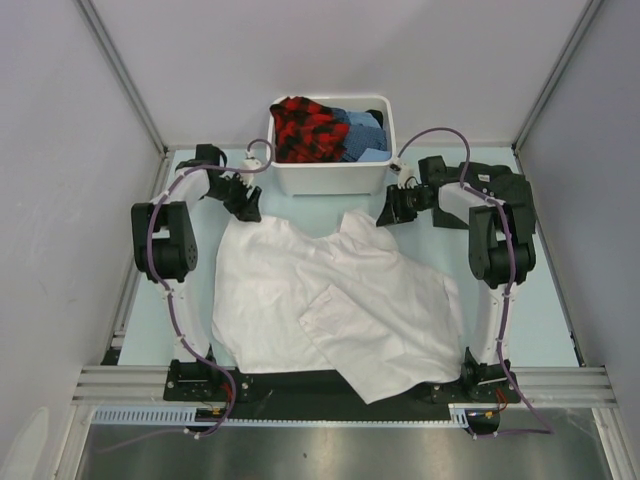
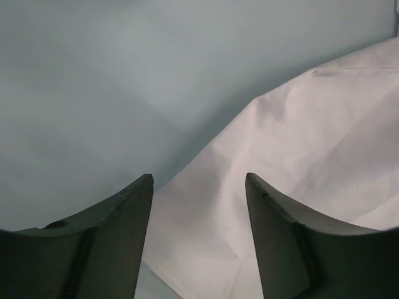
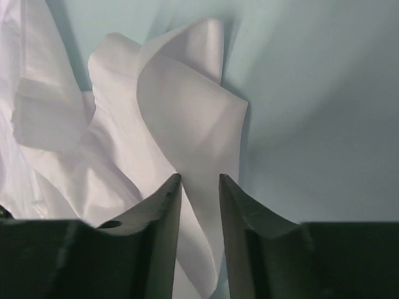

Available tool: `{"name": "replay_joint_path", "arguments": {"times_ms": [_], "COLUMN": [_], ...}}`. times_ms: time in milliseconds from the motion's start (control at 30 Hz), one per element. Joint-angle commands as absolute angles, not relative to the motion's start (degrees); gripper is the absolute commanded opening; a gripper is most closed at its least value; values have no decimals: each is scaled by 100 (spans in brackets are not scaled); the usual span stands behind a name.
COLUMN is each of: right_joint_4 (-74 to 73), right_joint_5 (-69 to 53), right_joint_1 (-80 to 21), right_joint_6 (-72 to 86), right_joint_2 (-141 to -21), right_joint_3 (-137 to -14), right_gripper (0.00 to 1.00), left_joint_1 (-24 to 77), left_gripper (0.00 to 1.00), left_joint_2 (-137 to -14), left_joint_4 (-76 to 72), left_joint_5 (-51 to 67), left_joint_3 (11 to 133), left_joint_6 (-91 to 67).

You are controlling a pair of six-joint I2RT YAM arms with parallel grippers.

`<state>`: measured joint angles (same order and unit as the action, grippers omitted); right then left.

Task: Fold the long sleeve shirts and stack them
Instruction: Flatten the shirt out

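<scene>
A large white long sleeve shirt lies spread and rumpled across the middle of the pale table. My left gripper is low over its far left corner. In the left wrist view this gripper stands open, with the shirt's edge lying between and under the fingers. My right gripper is at the shirt's far right corner. In the right wrist view its jaws are narrow but apart, and a raised fold of white cloth stands in the gap, touching the left finger.
A white plastic tub stands at the back centre, between the two grippers, holding red-black plaid and blue cloth. Bare table shows to the right and left of the shirt. Grey walls close in both sides.
</scene>
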<state>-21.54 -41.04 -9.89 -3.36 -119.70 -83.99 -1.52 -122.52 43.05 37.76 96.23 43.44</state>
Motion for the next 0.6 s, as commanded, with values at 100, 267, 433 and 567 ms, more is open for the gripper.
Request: {"name": "replay_joint_path", "arguments": {"times_ms": [100, 267, 433, 567], "right_joint_4": [-2258, -2268, -2075, -2091], "right_joint_5": [-4070, -4078, -3920, -3814], "right_joint_1": [-624, -466, -194, 104], "right_joint_6": [-210, -211, -26, -35], "right_joint_2": [-11392, -11048, -10671, -10451], "right_joint_3": [-8526, -8385, -8490, -8945], "right_gripper": [0, 0, 0, 0], "left_joint_1": [-70, -123, -193, -202], "left_gripper": [47, 8, 0, 0], "left_joint_2": [-11997, -11918, -11436, -10812], "left_joint_4": [4860, 4730, 4307, 3948], "left_joint_5": [3657, 3674, 3919, 4025], "left_joint_3": [9458, 9387, 9387, 9107], "left_joint_6": [5457, 5432, 5001, 4939]}}
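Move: The left hand hovers open by the white shirt's far left corner, which lies about 2 cm back, 1 cm left and 2 cm below its hand point. The right hand has the shirt's far right edge between its half-closed fingers, barely 1 cm below. From the right hand, the clothes bin is roughly 15 cm ahead and 11 cm left; the dark folded shirts are some 6 cm ahead and 21 cm right. Both hands pinch the shirt's far edge: the right shuts almost in place, then lifts about 8 cm while carrying the cloth some 6 cm right and a little forward, towards the dark folded shirts. The left draws back and down roughly 2 cm while closing on its corner, then starts up about 3 cm, keeping its pinch. ##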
